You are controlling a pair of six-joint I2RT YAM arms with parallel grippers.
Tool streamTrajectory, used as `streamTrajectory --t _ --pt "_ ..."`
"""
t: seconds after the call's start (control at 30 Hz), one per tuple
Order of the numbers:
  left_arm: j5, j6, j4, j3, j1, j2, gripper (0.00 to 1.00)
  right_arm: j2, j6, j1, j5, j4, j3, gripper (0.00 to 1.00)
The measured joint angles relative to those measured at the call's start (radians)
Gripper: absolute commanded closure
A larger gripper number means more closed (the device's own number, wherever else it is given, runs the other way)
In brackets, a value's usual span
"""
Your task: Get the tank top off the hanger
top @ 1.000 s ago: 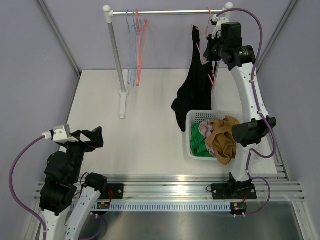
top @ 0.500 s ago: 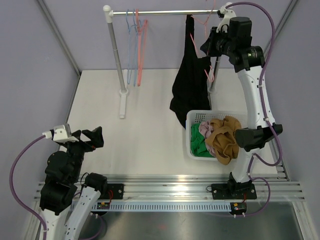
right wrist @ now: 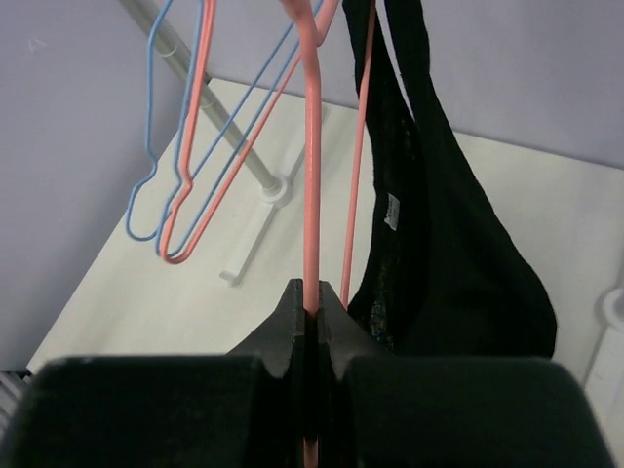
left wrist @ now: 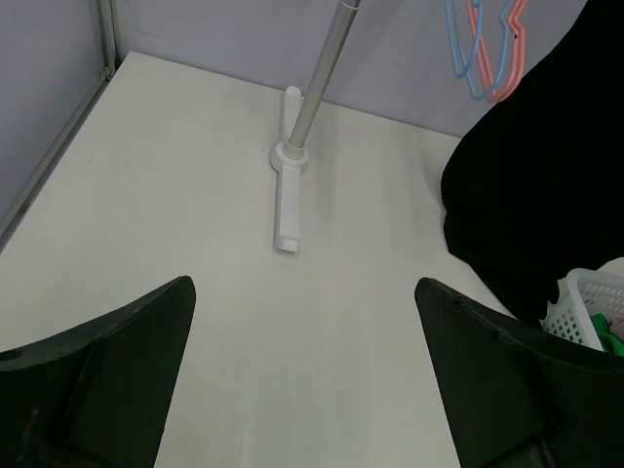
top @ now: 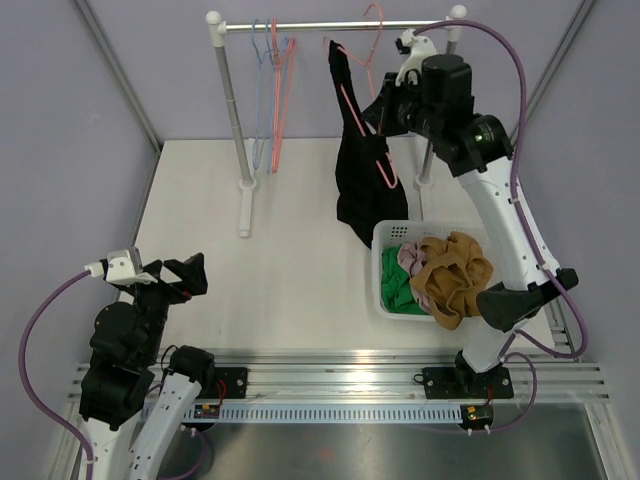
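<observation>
The black tank top (top: 358,180) hangs by one strap from a pink wire hanger (top: 384,165), which is tilted with its hook up near the rail. My right gripper (top: 386,108) is shut on the hanger's wire, just right of the garment. In the right wrist view the pink hanger (right wrist: 312,146) runs straight up out of the closed right gripper (right wrist: 314,297), and the tank top (right wrist: 439,263) hangs beside it to the right. My left gripper (top: 185,275) stays low at the near left, open and holding nothing (left wrist: 302,288). The tank top (left wrist: 531,195) shows at its far right.
A clothes rail (top: 320,24) on a white post (top: 232,110) carries blue and pink bare hangers (top: 272,90). A white basket (top: 385,290) of green and brown clothes stands below the tank top. The post's foot (left wrist: 290,161) lies ahead of the left gripper.
My right gripper has swung left along the rail, carrying the hanger and tank top with it. The hanger now tilts more. The left arm has not moved.
</observation>
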Motion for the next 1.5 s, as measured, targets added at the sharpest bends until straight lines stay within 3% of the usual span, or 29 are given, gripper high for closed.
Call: streamTrajectory --t 0.23,0.43,0.63,1.0,1.3,1.5 --pt "-0.002 0.000 0.000 0.000 0.001 0.008 0.01 -0.129 0.104 0.250 0.321 0.093 -0.255 1.00" --pt "-0.008 0.000 0.000 0.000 0.001 0.019 0.01 -0.139 0.174 0.433 0.629 0.104 -0.292 1.00" --pt "-0.011 0.000 0.000 0.000 0.001 0.022 0.01 -0.145 0.218 0.578 0.777 0.126 -0.392 1.00" --pt "0.066 0.000 -0.001 0.069 0.002 0.144 0.01 -0.243 0.333 0.735 0.777 0.154 -0.622 1.00" --pt "0.389 0.000 0.099 0.230 0.002 0.349 0.01 -0.358 0.378 0.772 0.639 0.177 -0.799 1.00" --pt "0.497 -0.011 0.142 0.237 0.002 0.473 0.01 -0.360 0.381 0.840 0.550 0.182 -0.812 1.00"
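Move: The right gripper, already shut on the pink hanger with the black tank top, is to meet the left gripper, about 25 cm back, 37 cm to its left and 15 cm lower. The tank top's middle hangs some 17 cm below the right hand, about 3 cm ahead and 4 cm left. The laundry basket stands roughly 15 cm back, 15 cm right and 40 cm down from the right hand. From the left hand, the tank top is about 28 cm ahead and 33 cm right, near its height. Keep the right fingers shut on the hanger and draw it back about 25 cm from the rack, also left and down by some 15 cm each, towards the left gripper; turn the wrist slightly clockwise, then back counter-clockwise, tipping the fingers down. Late on, swing the open left gripper right, slightly forward and up, towards the hanger, turning nearly 30 degrees clockwise. ##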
